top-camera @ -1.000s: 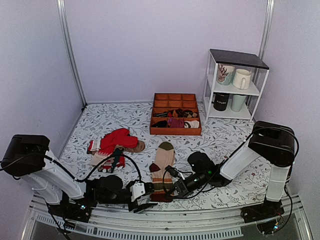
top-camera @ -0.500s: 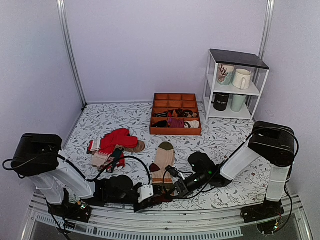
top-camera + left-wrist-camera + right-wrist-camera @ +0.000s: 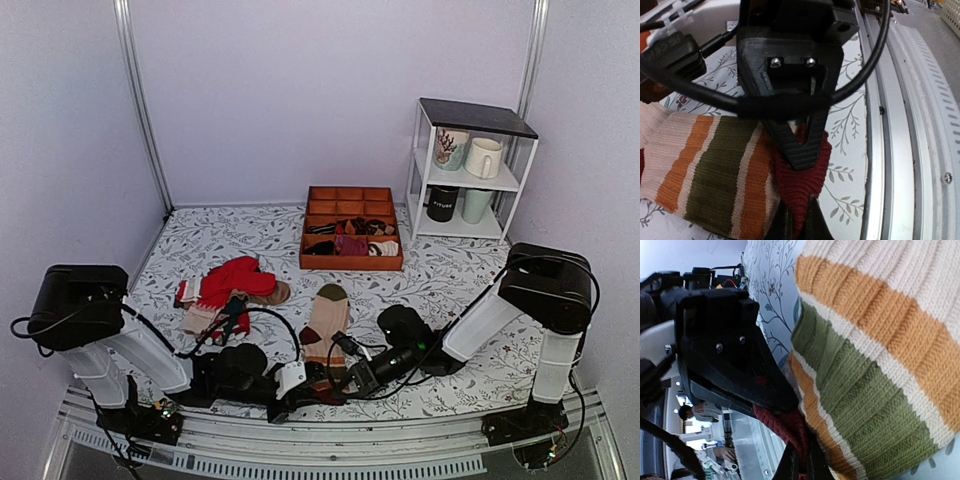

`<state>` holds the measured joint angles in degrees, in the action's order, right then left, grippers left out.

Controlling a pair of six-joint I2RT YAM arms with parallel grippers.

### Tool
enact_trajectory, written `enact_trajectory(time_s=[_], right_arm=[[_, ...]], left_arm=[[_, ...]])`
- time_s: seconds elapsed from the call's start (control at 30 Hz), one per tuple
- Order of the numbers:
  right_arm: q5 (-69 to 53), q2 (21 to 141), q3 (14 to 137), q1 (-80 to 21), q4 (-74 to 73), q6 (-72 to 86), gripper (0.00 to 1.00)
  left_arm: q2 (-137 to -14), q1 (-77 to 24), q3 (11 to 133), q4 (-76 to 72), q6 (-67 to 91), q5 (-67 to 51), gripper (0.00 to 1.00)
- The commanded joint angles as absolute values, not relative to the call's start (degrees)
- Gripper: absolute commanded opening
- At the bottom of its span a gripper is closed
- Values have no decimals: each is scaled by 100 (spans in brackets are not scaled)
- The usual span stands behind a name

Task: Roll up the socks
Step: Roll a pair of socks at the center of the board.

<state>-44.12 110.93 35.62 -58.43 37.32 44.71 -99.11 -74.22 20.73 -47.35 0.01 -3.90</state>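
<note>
The socks (image 3: 325,322) lie flat near the table's front, olive toe pointing away and dark maroon cuff toward the arms. In the left wrist view the striped leg (image 3: 715,165) ends in the bunched maroon cuff (image 3: 802,175). My left gripper (image 3: 801,212) is shut on that cuff from the near side. The right gripper's black fingertips (image 3: 800,150) pinch the same cuff from the other side. Seen from the right wrist, my right gripper (image 3: 802,457) is shut on the maroon cuff (image 3: 785,425), beside the olive and orange stripes (image 3: 875,365). Both grippers meet low at the cuff (image 3: 322,390).
A heap of bright red socks (image 3: 235,280) lies to the left of the pair. An orange tray (image 3: 350,262) holding small sock bundles stands behind. A white shelf (image 3: 470,170) with mugs is at the back right. The metal rail (image 3: 900,150) runs along the table's near edge.
My left gripper has slid right to the maroon cuff and shut on it. The right gripper has kept its hold there, and the cuff is now bunched between the two.
</note>
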Motion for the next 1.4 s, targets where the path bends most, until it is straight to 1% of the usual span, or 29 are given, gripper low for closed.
enact_trajectory(time_s=[0.0, 0.03, 0.13, 0.17, 0.27, 0.37, 0.5, 0.8, 1.03, 1.37], right_arm=[[-4022, 10633, 3254, -5948, 2983, 3607, 6], [-3794, 10361, 3231, -6007, 2991, 3365, 8], [-3112, 9554, 3166, -6182, 2840, 2309, 24], [-2807, 9332, 3132, -6286, 2791, 1953, 27], [-1868, 8757, 3009, -6657, 2722, 972, 30], [-1382, 8514, 2850, -7008, 2826, -86, 32], [-1253, 8705, 2773, -7210, 2845, -806, 34], [-410, 9310, 2880, -7417, 2750, -1477, 34], [-229, 9547, 3017, -7528, 2733, -1688, 34], [123, 9558, 3166, -7627, 2782, -1830, 34]], left_arm=[[-9955, -7156, 2187, -3806, 811, -875, 0], [-9963, -7120, 2204, -3694, 988, -945, 0], [-10075, -7041, 2200, -3489, 1421, -1168, 0], [-10139, -7019, 2202, -3417, 1540, -1229, 0], [-10263, -6921, 2182, -3281, 1801, -1396, 0], [-10370, -6838, 2135, -3258, 2055, -1586, 0], [-10531, -6767, 2121, -3217, 2202, -1815, 0], [-10624, -6736, 2039, -3317, 2260, -1943, 0], [-10690, -6716, 2014, -3403, 2259, -1967, 0], [-10711, -6683, 1957, -3488, 2256, -2056, 0]])
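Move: The left fingers are already shut on the left side of the dark red cuff, whose middle lies about 4 cm to their right and level with them. The right fingers still pinch its other side, the cuff's middle some 4 cm to their left and 1 cm back. From the left hand, the dark red heel patch is about 15 cm straight ahead and 2 cm lower; the olive toe is roughly 26 cm ahead, 6 cm right, also 2 cm lower. Keep the left gripper shut on the cuff and roll it nearly 30 degrees, its top going forward, almost in place. Meanwhile open the right gripper about a third, let go of the cuff, lift it some 8 cm while rolling the wrist back about 75 degrees in all, then lower it again so the open fingers straddle the cuff's right side. ##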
